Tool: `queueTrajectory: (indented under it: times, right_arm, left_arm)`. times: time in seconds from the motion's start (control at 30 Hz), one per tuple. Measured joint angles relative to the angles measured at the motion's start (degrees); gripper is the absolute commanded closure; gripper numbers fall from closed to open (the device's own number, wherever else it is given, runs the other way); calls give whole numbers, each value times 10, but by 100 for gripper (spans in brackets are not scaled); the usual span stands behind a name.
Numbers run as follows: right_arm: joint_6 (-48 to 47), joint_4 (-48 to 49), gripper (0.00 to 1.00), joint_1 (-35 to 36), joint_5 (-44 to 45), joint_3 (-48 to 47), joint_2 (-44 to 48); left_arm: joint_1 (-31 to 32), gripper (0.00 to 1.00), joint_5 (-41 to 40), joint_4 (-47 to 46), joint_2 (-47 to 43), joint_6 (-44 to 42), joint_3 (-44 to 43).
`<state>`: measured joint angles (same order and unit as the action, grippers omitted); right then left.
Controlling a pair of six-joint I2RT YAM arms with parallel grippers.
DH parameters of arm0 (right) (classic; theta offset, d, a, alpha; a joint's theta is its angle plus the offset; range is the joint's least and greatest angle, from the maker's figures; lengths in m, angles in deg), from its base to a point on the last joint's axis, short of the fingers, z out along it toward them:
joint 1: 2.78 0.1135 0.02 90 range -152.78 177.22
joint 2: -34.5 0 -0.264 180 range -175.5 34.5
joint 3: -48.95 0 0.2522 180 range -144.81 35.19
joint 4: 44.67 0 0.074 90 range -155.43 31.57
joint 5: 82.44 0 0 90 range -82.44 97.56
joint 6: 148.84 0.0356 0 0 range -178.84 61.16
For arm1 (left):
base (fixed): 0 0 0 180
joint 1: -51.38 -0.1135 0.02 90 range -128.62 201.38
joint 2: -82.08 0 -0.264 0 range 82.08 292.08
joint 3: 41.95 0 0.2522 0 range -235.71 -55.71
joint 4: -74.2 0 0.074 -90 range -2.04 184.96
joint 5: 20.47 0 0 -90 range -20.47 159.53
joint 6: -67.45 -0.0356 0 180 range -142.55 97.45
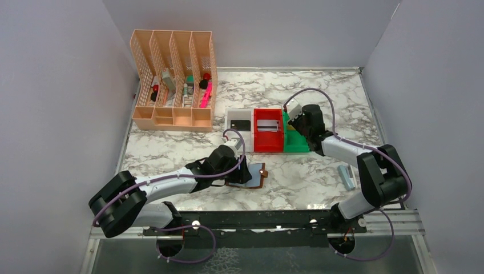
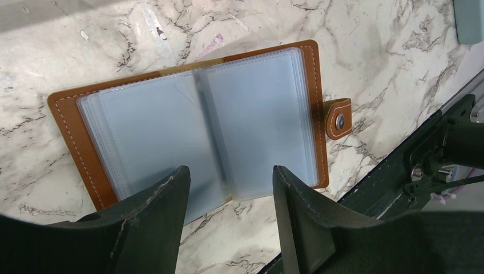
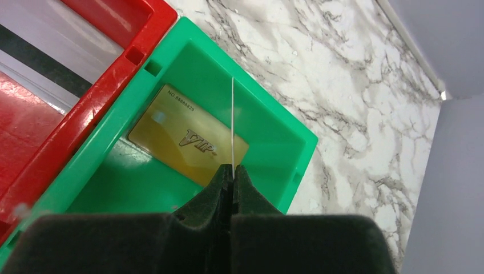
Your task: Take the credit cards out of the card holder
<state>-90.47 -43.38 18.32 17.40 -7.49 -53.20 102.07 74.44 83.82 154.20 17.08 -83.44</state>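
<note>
The brown card holder lies open on the marble, its pale blue-grey pockets up and its snap tab at the right edge. My left gripper hangs open just above its near edge, holding nothing. Over the green bin, my right gripper is shut on a thin credit card seen edge-on. A gold credit card lies flat in that bin. Another silvery card rests in the red bin, and a black one in the white bin.
A peach file organizer with pens stands at the back left. A small light-blue block lies right of the holder, near the right arm. The black rail runs along the near table edge.
</note>
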Motion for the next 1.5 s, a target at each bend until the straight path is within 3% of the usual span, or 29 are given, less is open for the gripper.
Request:
queueTrajectory:
  times: [0.37,0.47,0.63,0.87,1.33,1.5]
  right_arm:
    - [-47,74,96,0,-22,19,-42]
    - [-56,82,91,0,-27,21,-52]
    - [-72,94,75,0,-33,24,-59]
    - [-85,93,64,0,-41,30,-61]
    - [-82,104,62,0,-28,49,-61]
    - [-23,97,67,0,-6,43,-56]
  left_arm:
    - [0,41,0,4,0,-5,0]
    - [0,41,0,7,0,-9,-1]
    - [0,41,2,13,0,-14,-13]
    - [0,41,3,16,1,-14,-15]
    - [0,41,11,18,9,-14,-15]
    - [0,41,12,18,9,-14,-15]
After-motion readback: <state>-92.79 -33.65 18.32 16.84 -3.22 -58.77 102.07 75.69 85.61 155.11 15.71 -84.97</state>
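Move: The right hand, fingers shut on a gold card seen edge-on, hovers over the far part of the green compartment; the VIP card lying there, its drop spot, is about 3 cm ahead, 3 cm left and 8 cm below. The red compartment's middle is roughly 13 cm left and 3 cm back, the white one's 25 cm left and 3 cm back, both about as low. From the left hand the VIP card lies some 24 cm ahead, 18 cm right and 4 cm below. The right hand eases about 1 cm forward and left, then sinks roughly 4 cm towards the VIP card in the green compartment, its wrist turning up to some 10 degrees counter-clockwise and most of the way back. On the way down the fingers open to a bit over a third and let go of the gold card, after which the hand stays low over the compartment with them apart, drifting about 1 cm back to the right. ##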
